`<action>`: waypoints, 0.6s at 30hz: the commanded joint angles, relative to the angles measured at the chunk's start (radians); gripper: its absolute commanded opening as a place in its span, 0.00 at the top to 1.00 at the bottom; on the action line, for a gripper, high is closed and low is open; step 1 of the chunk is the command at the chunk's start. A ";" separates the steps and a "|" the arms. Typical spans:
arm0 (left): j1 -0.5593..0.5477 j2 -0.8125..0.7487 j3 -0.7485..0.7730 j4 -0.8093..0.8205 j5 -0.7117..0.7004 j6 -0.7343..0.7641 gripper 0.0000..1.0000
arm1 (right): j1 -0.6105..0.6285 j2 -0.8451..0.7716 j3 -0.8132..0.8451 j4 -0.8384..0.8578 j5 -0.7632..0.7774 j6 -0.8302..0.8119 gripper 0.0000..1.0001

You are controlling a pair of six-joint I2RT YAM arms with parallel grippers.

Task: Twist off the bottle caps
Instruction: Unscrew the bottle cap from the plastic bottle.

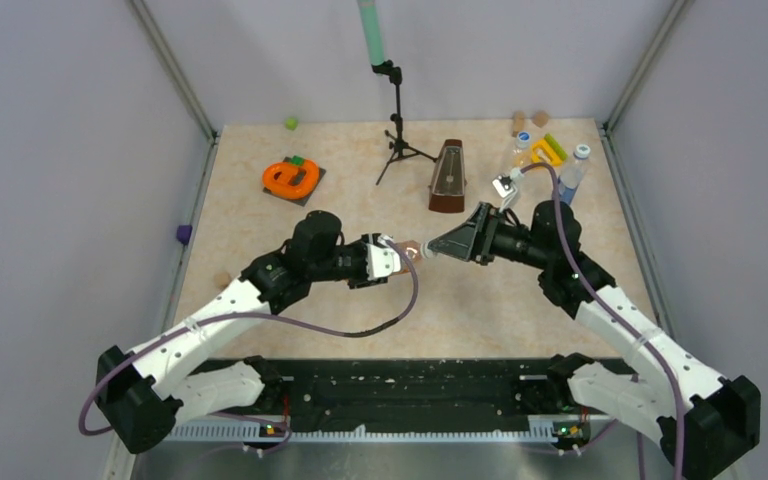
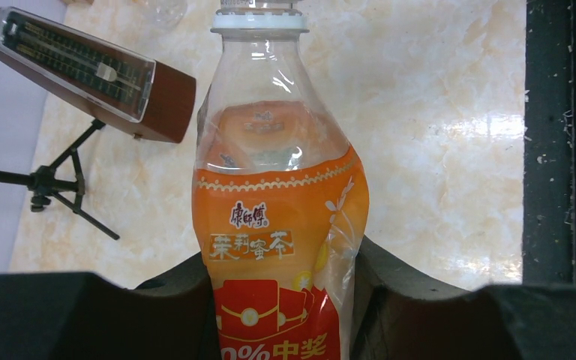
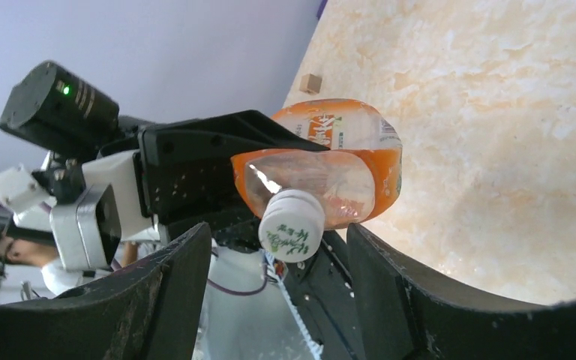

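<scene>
My left gripper point(image 2: 281, 300) is shut on the squat orange bottle point(image 2: 277, 195) and holds it sideways above the middle of the table point(image 1: 380, 300). Its white cap point(image 3: 291, 225) points at my right gripper point(image 3: 277, 247). That gripper is open, with the cap between its fingers and a gap on each side. In the top view the left gripper point(image 1: 398, 256) and the right gripper point(image 1: 436, 247) meet nose to nose at the bottle point(image 1: 411, 249). Two clear bottles stand at the back right, one with a blue cap point(image 1: 523, 137) and one with a white cap point(image 1: 582, 152).
A brown metronome point(image 1: 449, 177) stands just behind the grippers, with a black tripod stand point(image 1: 397, 120) to its left. An orange object point(image 1: 291, 178) lies at the back left. Small blocks point(image 1: 518, 120) and a yellow piece point(image 1: 547, 152) sit beside the clear bottles.
</scene>
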 commanded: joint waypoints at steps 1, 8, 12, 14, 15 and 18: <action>-0.016 -0.029 -0.008 0.091 -0.057 0.062 1.00 | 0.009 0.013 -0.034 0.117 0.040 0.143 0.37; -0.028 -0.016 0.000 0.083 -0.084 0.074 1.00 | 0.009 0.038 -0.050 0.145 0.017 0.165 0.51; -0.031 -0.015 0.001 0.079 -0.088 0.079 1.00 | 0.009 0.042 -0.051 0.148 0.008 0.159 0.53; -0.033 -0.012 0.004 0.076 -0.087 0.080 1.00 | 0.009 0.050 -0.049 0.149 0.005 0.158 0.53; -0.033 -0.011 0.004 0.075 -0.086 0.081 1.00 | 0.009 0.054 -0.048 0.151 0.000 0.158 0.53; -0.035 -0.004 0.011 0.065 -0.083 0.083 1.00 | 0.009 0.067 -0.044 0.154 -0.011 0.152 0.53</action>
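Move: The plastic bottle's cap sits just off the right fingertips: about 2 cm ahead, 2 cm left and 1 cm below that hand. From the left hand, which already grips the bottle's body, the cap is some 2 cm ahead, 5 cm right and 8 cm up. Counted from the right hand, the metronome lies about 14 cm ahead, 5 cm right and 20 cm down, and the clear bottle about 16 cm ahead, 20 cm right and 16 cm down. The right hand sinks and eases forward-left about 1.5 cm, narrowing its fingers around the cap; left keeps the bottle. ##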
